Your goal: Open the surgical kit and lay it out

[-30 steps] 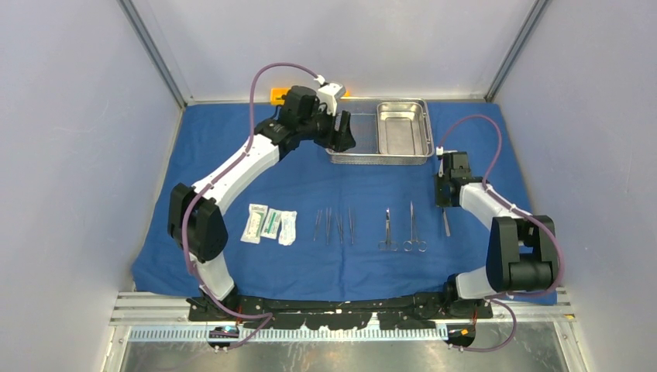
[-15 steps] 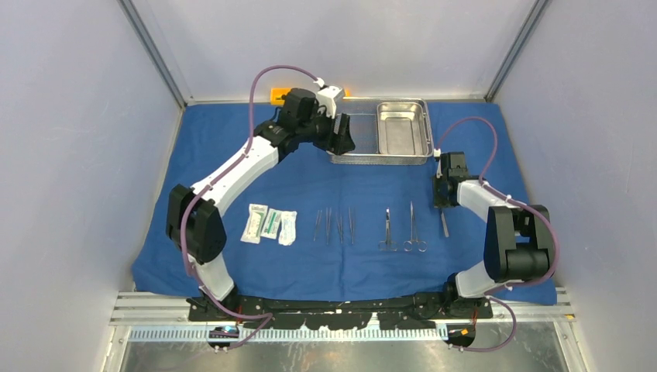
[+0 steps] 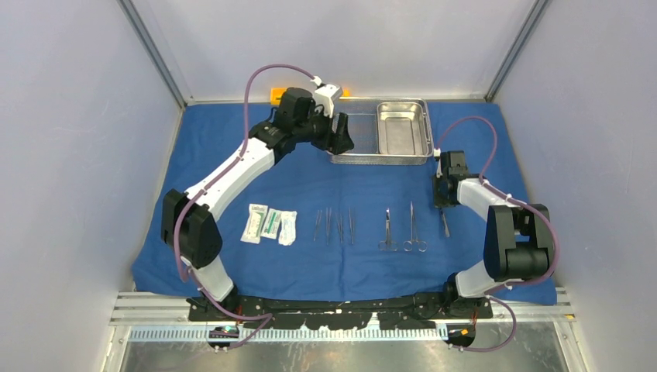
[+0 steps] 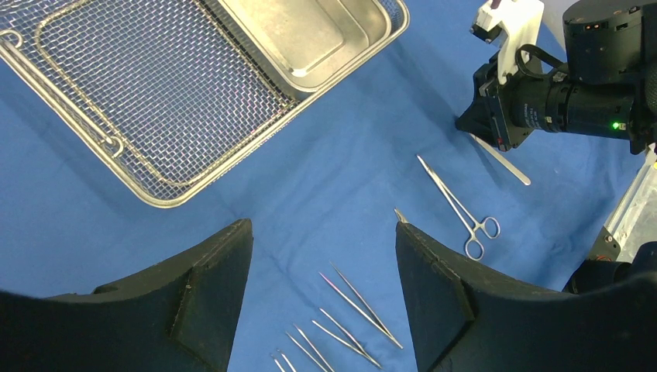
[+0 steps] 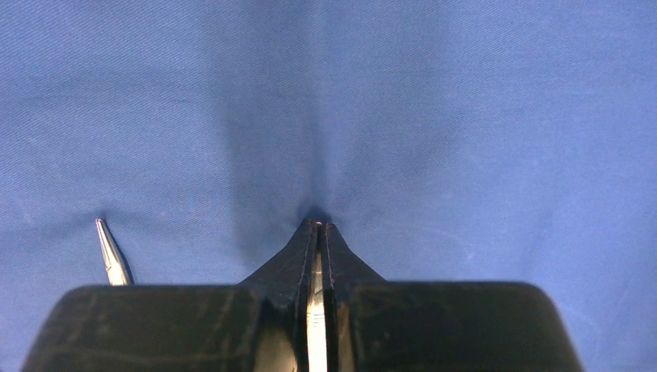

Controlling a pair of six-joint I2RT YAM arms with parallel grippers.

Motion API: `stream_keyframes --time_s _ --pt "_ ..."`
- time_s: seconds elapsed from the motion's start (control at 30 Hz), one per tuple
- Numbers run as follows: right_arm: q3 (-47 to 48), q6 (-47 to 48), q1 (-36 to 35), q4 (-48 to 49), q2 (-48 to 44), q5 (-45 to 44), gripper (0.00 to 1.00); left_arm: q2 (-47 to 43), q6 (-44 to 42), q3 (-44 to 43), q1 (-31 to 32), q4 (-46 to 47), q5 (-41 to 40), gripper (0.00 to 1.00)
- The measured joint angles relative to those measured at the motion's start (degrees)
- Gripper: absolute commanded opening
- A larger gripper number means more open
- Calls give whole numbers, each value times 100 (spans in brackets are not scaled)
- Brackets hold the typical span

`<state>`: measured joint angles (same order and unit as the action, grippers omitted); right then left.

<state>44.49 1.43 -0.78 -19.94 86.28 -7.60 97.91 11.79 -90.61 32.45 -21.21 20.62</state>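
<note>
The blue cloth wrap (image 3: 232, 155) lies spread flat. On its far side stands the mesh basket (image 3: 341, 159) with the solid steel tray (image 3: 403, 128) inside it. Three packets (image 3: 268, 223), forceps (image 3: 333, 225) and scissors (image 3: 387, 231) lie in a row near the front. My left gripper (image 3: 341, 133) hangs open and empty over the basket's left end; its wrist view looks down on the basket (image 4: 155, 93) and the forceps (image 4: 364, 306). My right gripper (image 3: 443, 203) is low on the cloth, right of the row. Its jaws are pinched on a thin steel instrument (image 5: 315, 310) whose free end (image 3: 445, 225) rests on the cloth.
An orange block (image 3: 276, 95) sits at the back edge behind the left arm. Grey walls close in both sides. The tip of a neighbouring instrument (image 5: 112, 260) lies just left of my right gripper (image 5: 318, 225).
The right arm's elbow has shifted a little while its gripper stays at the instrument. The left arm's elbow has drifted a little to the left.
</note>
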Motion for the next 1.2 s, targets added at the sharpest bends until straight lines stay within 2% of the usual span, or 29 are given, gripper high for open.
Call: stream_keyframes --time_s 0.4,0.57,0.7,0.87,1.03,1.1,1.2 --pt "184 -33 0 -317 0 -4 13 -66 -2 2 -17 0 -2 70" --pt "256 -50 0 -387 0 -11 18 -68 -2 15 -20 0 -2 70" --pt "260 -122 0 -455 -4 -13 30 -103 -7 83 -22 -2 -4 73" --pt "382 -208 0 -595 -164 -20 50 -260 -59 238 -98 4 -9 81" --pt "951 -330 0 -636 -627 -28 79 -710 -190 739 -420 129 -107 94" --pt "1231 -378 0 -636 -767 -31 81 -929 -214 1003 -645 245 -190 99" --pt "1770 -470 0 -619 -944 -24 82 -1248 -229 1436 -1047 437 -367 100"
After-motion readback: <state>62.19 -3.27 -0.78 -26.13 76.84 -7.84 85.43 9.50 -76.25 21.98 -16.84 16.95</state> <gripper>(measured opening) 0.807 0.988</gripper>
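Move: The scalpel is in the right fingertips by its forward end, its middle some 5 cm back of that hand, level sideways and about 1 cm lower. The nearer ring-handled scissors lie about 8 cm left and 7 cm back, the second pair roughly 16 cm left and 7 cm back, and the wire tray's middle 25 cm ahead and 16 cm left. From the left hand the scalpel is about 31 cm right, 12 cm back and 24 cm down. The right fingers let go of the scalpel just above the drape, easing apart almost in place. Then, opening wide, the hand climbs away fast, about 15 cm up and 7 cm forward, its fingers swinging some 20 degrees forward and up. Late on, the empty left hand sweeps about 10 cm left, away from over the tray's near side, opening further and turning slightly counter-clockwise. ##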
